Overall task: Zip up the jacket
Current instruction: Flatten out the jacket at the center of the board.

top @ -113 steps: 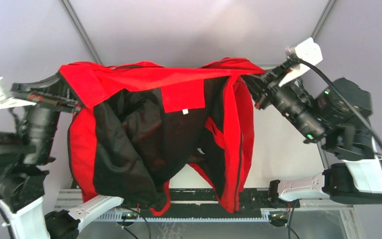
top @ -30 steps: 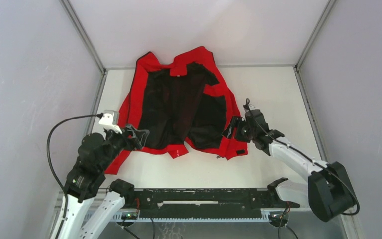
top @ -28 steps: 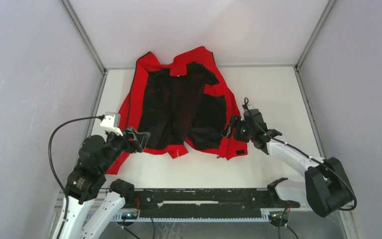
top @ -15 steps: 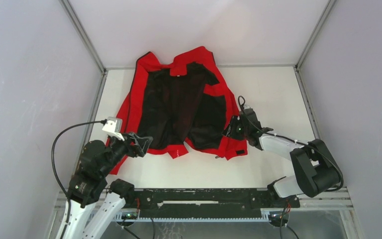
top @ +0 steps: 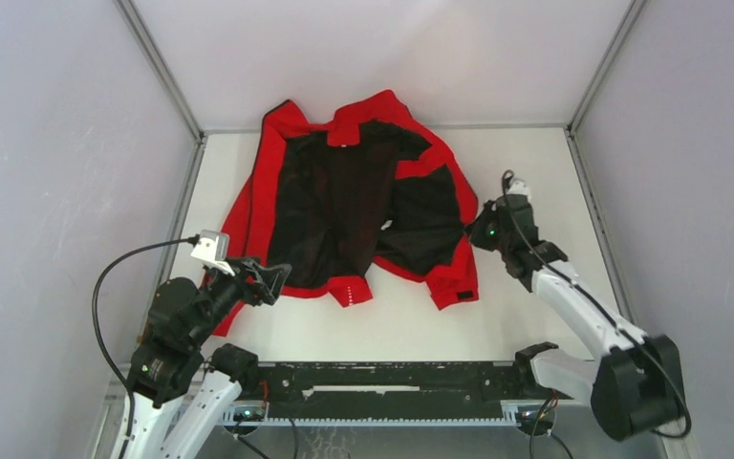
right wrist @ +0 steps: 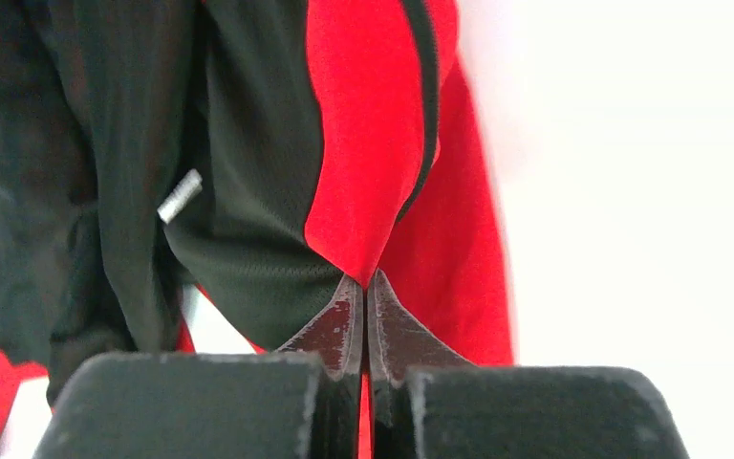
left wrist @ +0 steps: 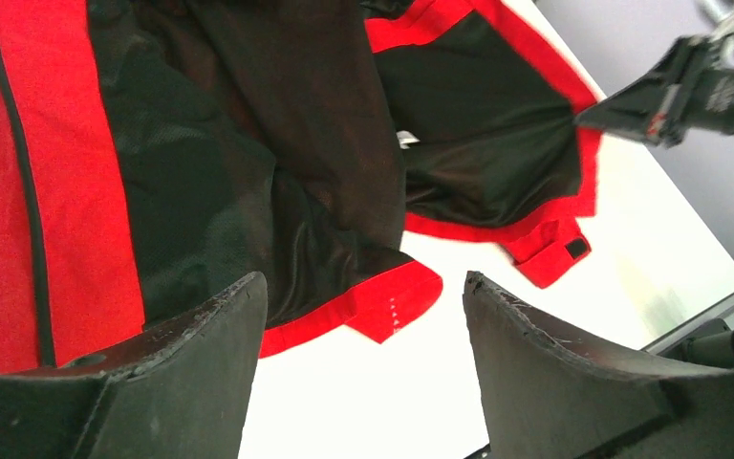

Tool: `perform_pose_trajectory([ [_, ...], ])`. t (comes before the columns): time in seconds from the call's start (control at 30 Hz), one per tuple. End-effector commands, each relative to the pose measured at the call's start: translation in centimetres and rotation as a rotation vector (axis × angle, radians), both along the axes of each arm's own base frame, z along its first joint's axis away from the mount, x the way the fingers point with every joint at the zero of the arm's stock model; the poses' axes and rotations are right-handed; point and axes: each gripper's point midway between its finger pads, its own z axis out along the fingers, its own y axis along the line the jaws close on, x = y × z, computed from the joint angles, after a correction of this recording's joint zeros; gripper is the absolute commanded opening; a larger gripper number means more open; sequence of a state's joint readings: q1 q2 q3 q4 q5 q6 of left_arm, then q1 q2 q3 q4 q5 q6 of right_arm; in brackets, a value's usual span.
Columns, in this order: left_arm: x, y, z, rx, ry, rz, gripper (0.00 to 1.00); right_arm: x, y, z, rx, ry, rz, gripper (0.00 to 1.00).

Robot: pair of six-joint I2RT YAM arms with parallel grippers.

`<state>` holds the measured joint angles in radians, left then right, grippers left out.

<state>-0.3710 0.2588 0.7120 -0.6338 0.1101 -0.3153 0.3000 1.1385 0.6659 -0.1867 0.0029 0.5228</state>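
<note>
The red jacket point(top: 344, 206) lies open on the white table point(top: 535, 163), black lining up. My right gripper point(top: 479, 232) is shut on the red front edge of its right panel point(right wrist: 363, 172), and the cloth pinched between the jaws point(right wrist: 365, 283) rises into a peak. A dark zipper line point(right wrist: 427, 86) runs along that edge. My left gripper point(top: 272, 277) hovers open over the jacket's near left hem; a red hem corner point(left wrist: 392, 301) and bare table show between its fingers point(left wrist: 201, 354). A black cuff tab point(top: 465, 296) lies at the near right.
Grey walls close in the table on the left, right and back. A black rail point(top: 392, 378) with the arm bases runs along the near edge. Bare white table point(top: 392, 325) lies in front of the jacket and to its right.
The right gripper closed on the jacket's right front edge and drew it to the right, spreading that panel wider. The left gripper opened and moved well down.
</note>
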Motion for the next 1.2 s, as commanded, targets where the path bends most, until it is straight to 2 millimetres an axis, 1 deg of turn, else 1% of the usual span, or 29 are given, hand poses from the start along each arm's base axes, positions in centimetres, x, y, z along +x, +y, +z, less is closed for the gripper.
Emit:
perform_pose_trajectory([
  [0.0,0.2,-0.2,0.6,-0.021,-0.028,0.000,0.79,0.3,-5.9,6.3,-0.179,-0.139,-0.145,0.00],
  [0.07,0.3,-0.2,0.5,-0.019,-0.021,0.000,0.79,-0.3,-7.4,8.8,-0.241,-0.178,-0.179,0.00],
  [0.1,0.3,-0.3,0.4,-0.018,-0.017,-0.002,0.79,-0.5,-7.8,9.9,-0.259,-0.192,-0.185,0.00],
  [0.23,0.4,-0.3,0.4,-0.017,-0.015,-0.004,0.79,-1.6,-8.1,13.5,-0.355,-0.222,-0.179,0.00],
  [0.33,0.2,-0.3,0.5,-0.020,-0.020,-0.003,0.79,-2.4,-8.3,15.3,-0.488,-0.221,-0.183,0.00],
  [0.4,0.2,-0.3,0.5,-0.021,-0.022,-0.003,0.79,-2.7,-8.2,15.9,-0.594,-0.200,-0.180,0.00],
  [0.43,0.2,-0.3,0.5,-0.021,-0.022,-0.003,0.79,-3.0,-7.8,15.9,-0.647,-0.184,-0.158,0.00],
  [0.5,0.2,-0.3,0.4,-0.019,-0.019,-0.003,0.79,-3.0,-6.6,16.3,-0.708,-0.174,-0.127,0.00],
  [0.57,0.3,-0.3,0.4,-0.018,-0.016,-0.003,0.79,-2.9,-4.9,15.8,-0.767,-0.166,-0.085,0.00],
  [0.63,0.3,-0.3,0.4,-0.018,-0.015,-0.002,0.79,-2.6,-3.1,14.8,-0.843,-0.149,-0.051,0.00],
  [0.73,0.3,-0.2,0.4,-0.018,-0.017,0.002,0.79,-1.8,0.4,12.1,-0.965,-0.089,0.043,0.00],
  [0.77,0.3,-0.2,0.4,-0.017,-0.017,0.003,0.79,-1.6,1.8,11.0,-1.009,-0.069,0.077,0.03],
  [0.8,0.3,-0.2,0.4,-0.018,-0.016,0.002,0.80,-1.4,3.2,9.3,-1.062,-0.038,0.118,0.08],
  [0.87,0.3,-0.2,0.4,-0.018,-0.017,0.004,0.79,-1.6,6.1,7.3,-1.103,-0.018,0.202,0.24],
  [0.93,0.3,-0.2,0.3,-0.018,-0.015,0.005,0.80,-1.9,8.4,5.6,-1.080,-0.002,0.282,0.39],
  [0.97,0.3,-0.2,0.3,-0.018,-0.014,0.002,0.80,-2.0,9.8,5.0,-1.028,-0.004,0.326,0.46],
  [1.0,0.3,-0.2,0.3,-0.017,-0.013,0.002,0.80,-2.3,10.8,4.7,-0.984,-0.004,0.361,0.51],
  [1.07,0.3,-0.3,0.3,-0.018,-0.013,0.000,0.80,-2.8,11.8,4.4,-0.903,-0.011,0.406,0.57],
  [1.17,0.3,-0.3,0.3,-0.018,-0.016,-0.003,0.80,-3.5,12.1,5.3,-0.789,-0.034,0.428,0.62],
])
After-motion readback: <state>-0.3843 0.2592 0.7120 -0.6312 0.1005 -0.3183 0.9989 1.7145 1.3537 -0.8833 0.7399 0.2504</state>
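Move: The right hand still pinches the jacket's right front panel; the middle of the lining lies about 22 cm to its left, 4 cm farther out and 9 cm down. From that hand, the collar is some 19 cm ahead and 22 cm left, the dotted hem tab 10 cm back and 22 cm left, the right cuff 12 cm straight back. From the idle left hand the lining's middle is roughly 13 cm ahead, 11 cm right, 22 cm below. Right hand lifts the pinched panel about 15 cm up and right, swings left and down, then opens, releasing. ##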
